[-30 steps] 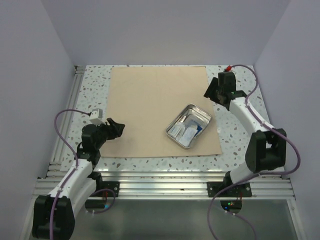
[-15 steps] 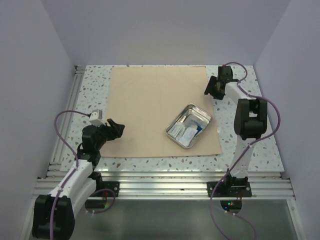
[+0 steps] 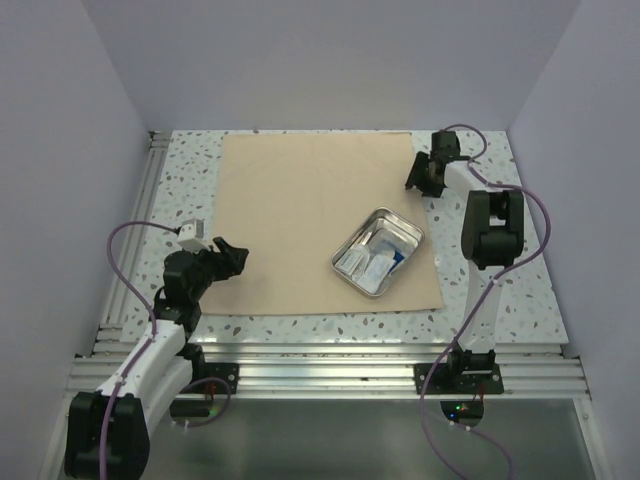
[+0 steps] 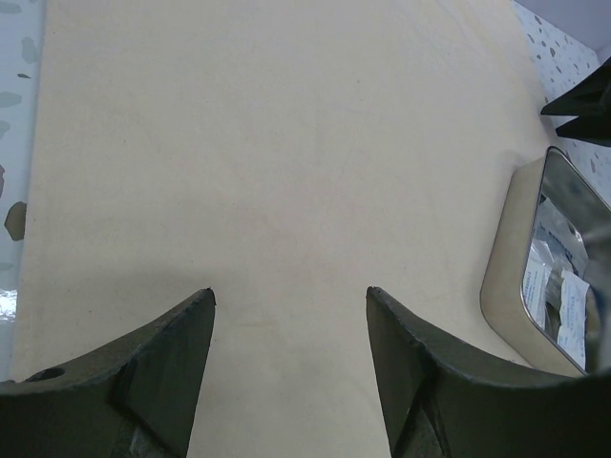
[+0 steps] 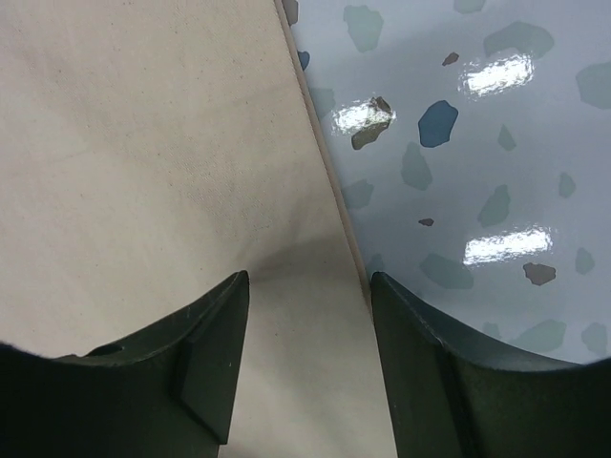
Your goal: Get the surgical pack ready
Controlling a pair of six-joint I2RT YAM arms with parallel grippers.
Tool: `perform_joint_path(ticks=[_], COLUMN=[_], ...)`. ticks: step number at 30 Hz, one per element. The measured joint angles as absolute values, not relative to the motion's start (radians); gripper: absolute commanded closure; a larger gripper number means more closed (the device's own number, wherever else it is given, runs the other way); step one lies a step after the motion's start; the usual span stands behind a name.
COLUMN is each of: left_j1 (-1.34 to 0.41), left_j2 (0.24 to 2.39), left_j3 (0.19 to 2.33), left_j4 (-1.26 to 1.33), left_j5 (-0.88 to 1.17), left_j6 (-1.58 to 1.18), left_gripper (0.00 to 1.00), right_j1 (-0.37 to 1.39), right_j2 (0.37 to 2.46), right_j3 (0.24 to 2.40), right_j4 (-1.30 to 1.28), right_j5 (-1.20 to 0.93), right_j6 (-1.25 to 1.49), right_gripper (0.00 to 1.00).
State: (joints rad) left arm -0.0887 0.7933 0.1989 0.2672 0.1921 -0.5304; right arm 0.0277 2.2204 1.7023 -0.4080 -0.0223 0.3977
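Note:
The surgical pack's beige wrap sheet (image 3: 300, 210) lies flat on the speckled table. On its near right part stands the steel tray (image 3: 350, 262), holding white sachets (image 3: 362, 262) and thin steel tools. My left gripper (image 3: 236, 258) hovers open over the sheet's left edge, and in the left wrist view the bare sheet (image 4: 286, 143) shows between its fingers (image 4: 290, 291), with the tray (image 4: 501, 277) to the right. My right gripper (image 3: 419, 176) is open at the sheet's far right edge. In the right wrist view that sheet edge (image 5: 329, 181) runs between the fingers (image 5: 308, 277).
White walls enclose the table on the left, back and right. Aluminium rails (image 3: 330, 360) run along the near edge and the left side. Speckled tabletop (image 5: 458, 191) borders the sheet on the right, and a narrow strip shows on the left (image 4: 14, 143).
My right arm has stretched back and left, bringing its gripper to the sheet's far right edge. The left arm has stayed put.

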Motion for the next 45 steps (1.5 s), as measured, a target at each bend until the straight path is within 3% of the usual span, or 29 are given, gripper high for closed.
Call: perform_joint_path(ticks=[7,8,11,20,30,37,45], left_j1=[-0.089,-0.089,-0.089,-0.089,-0.089,-0.091,-0.092], left_j2=[0.791,0.792,0.792,0.846,0.894,1.023,0.992], left_j3=[0.199,0.199,0.199,0.199,0.230,0.262,0.262], left_j4=[0.267,0.267,0.267,0.266,0.245,0.219,0.119], left_j5=[0.186,0.186,0.186,0.186,0.139,0.053,-0.071], left_j6=[-0.530,-0.531,-0.531,-0.532,-0.572,-0.657,-0.735], left_gripper=[0.31,0.31,0.32,0.32,0.33,0.36,0.37], right_j1=[0.027,0.026,0.020,-0.109,-0.203,-0.196,-0.196], right_j2=[2.236,2.236,2.237,2.104,1.791,1.721,1.721], right_j3=[1.711,1.711,1.702,1.425,1.032,0.952,0.947], right_j4=[-0.400,-0.398,-0.393,-0.180,-0.112,-0.088,-0.088], right_j5=[-0.040,-0.044,-0.047,-0.125,0.125,0.189,0.194], right_j6=[0.400,0.400,0.411,0.585,0.731,0.749,0.749], right_gripper=[0.69,0.81,1.00,1.00,1.00,1.00,1.00])
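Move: The right gripper is right at the right-hand edge of the beige wrap, the open fingertips about 1 cm above it. The wrap's far right corner lies some 19 cm ahead and 3 cm left of that gripper; the steel tray stands about 19 cm back and 13 cm left. From the left gripper, the wrap's near left corner is roughly 13 cm back, 10 cm left and 8 cm below; the tray is about 38 cm to the right and 4 cm ahead. Shut the right fingers on the wrap's edge, then drag it back about 13 cm and right 12 cm, staying low, turning the hand some 35 degrees clockwise, and keep the pinch. Meanwhile lower the open left gripper about 5.5 cm towards the wrap's near left corner, then ease it left 4 cm, tipping down and turning counter-clockwise. ##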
